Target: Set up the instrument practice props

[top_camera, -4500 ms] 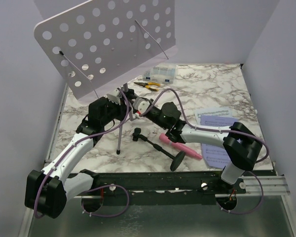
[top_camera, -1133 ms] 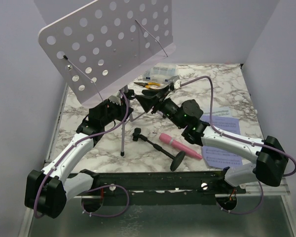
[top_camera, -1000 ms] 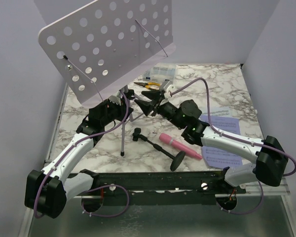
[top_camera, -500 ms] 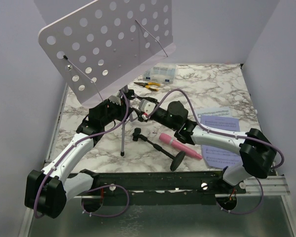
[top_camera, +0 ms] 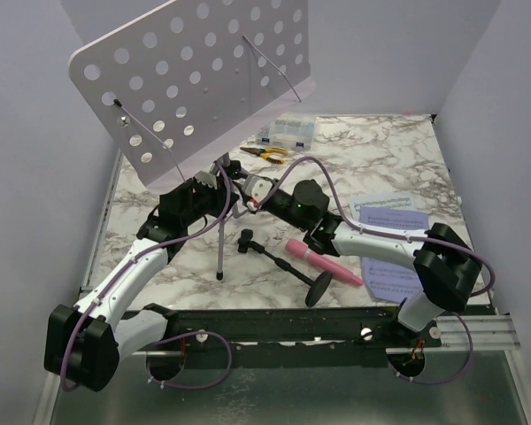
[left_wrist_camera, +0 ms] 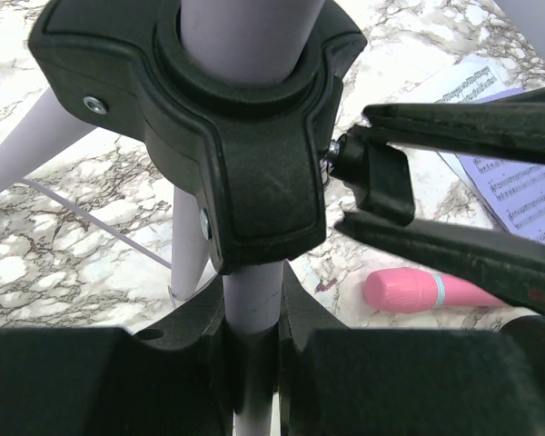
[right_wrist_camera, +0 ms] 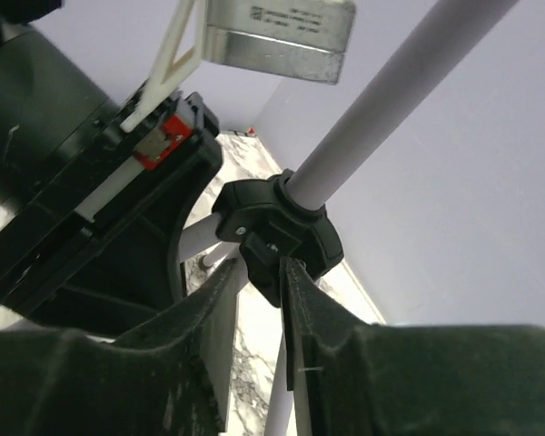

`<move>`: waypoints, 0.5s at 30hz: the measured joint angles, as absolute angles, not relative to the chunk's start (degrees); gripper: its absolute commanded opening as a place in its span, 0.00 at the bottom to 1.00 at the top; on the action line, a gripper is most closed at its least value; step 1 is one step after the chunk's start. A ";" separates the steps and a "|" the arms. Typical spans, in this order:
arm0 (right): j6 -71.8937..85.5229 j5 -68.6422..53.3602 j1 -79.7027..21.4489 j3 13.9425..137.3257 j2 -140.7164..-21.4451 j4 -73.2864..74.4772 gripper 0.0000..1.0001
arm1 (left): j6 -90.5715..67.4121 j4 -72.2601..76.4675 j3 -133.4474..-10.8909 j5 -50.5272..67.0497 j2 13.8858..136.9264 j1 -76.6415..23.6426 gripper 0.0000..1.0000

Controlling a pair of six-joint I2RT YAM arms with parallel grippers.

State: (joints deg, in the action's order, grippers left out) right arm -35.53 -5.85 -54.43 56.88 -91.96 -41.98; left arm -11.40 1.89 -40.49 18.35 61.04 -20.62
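Observation:
The lilac perforated plate (top_camera: 195, 71) stands tilted on its tripod (top_camera: 221, 248). My left gripper (top_camera: 214, 188) is shut on the lilac pole (left_wrist_camera: 252, 300) just under the black hub (left_wrist_camera: 254, 173). My right gripper (top_camera: 246, 190) reaches in from the right, its jaws closing on the hub's small black knob (right_wrist_camera: 265, 254), which also shows in the left wrist view as the knob (left_wrist_camera: 368, 177). The pink microphone (top_camera: 323, 261) lies on the marble beside its black round-base stand (top_camera: 319, 288), which lies on its side. Two sheet-music pages (top_camera: 394, 217) lie at the right.
A clear compartment box (top_camera: 288, 131) and yellow-handled pliers (top_camera: 264, 152) lie at the back behind the tripod. Lilac walls close in the left, back and right. The big plate overhangs the back left of the table (top_camera: 159, 283).
My right arm is still at the tripod's hub, and its jaws have narrowed round the knob. The left arm and the stand have stayed still.

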 measured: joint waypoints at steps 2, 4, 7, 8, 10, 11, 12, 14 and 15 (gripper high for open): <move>-34.48 -4.82 -54.43 57.60 -92.62 -42.68 0.14 | -11.40 1.89 -40.49 18.35 61.04 -20.62 0.00; -32.88 -2.96 -54.43 58.26 -93.25 -43.46 0.09 | -11.40 1.89 -40.49 18.35 61.04 -20.62 0.00; -28.36 1.19 -54.81 58.46 -93.69 -44.40 0.03 | -11.40 1.98 -40.49 18.13 61.08 -20.58 0.00; -26.00 2.83 -55.11 58.63 -93.89 -44.62 0.02 | -11.40 2.00 -40.49 18.00 61.08 -20.58 0.00; -20.12 5.85 -55.55 59.00 -94.08 -44.71 0.01 | -11.42 2.11 -40.49 17.78 61.14 -20.58 0.00; -16.53 7.40 -55.75 59.13 -94.08 -44.51 0.01 | -11.42 2.15 -40.51 17.74 61.19 -20.58 0.00; -12.49 8.95 -55.90 59.53 -94.08 -43.94 0.01 | -11.42 2.20 -40.51 17.72 61.19 -20.58 0.00; -2.44 11.92 -56.05 60.64 -94.00 -41.65 0.01 | -11.44 2.31 -40.51 17.50 61.28 -20.56 0.00; 3.20 13.21 -56.05 61.23 -93.80 -40.01 0.01 | -11.44 2.37 -40.53 17.45 61.34 -20.53 0.00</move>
State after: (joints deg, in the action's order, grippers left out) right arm 3.20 13.21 -56.05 61.23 -93.80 -40.01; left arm -11.44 2.37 -40.53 17.45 61.34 -20.53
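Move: The stand's clamp knob lies between the right hand's open fingers, about 2 cm ahead and 1 cm to the left at the same height, its black collar some 3 cm ahead and 4 cm left. The pliers lie on the table about 17 cm ahead, 7 cm right and 26 cm below. From the left hand, gripping the pole, the knob is roughly 2 cm back, 3 cm right and 5 cm above. The right hand eases 2 cm forward, pinches the clamp knob and rolls some 40 degrees clockwise, seen from behind. ##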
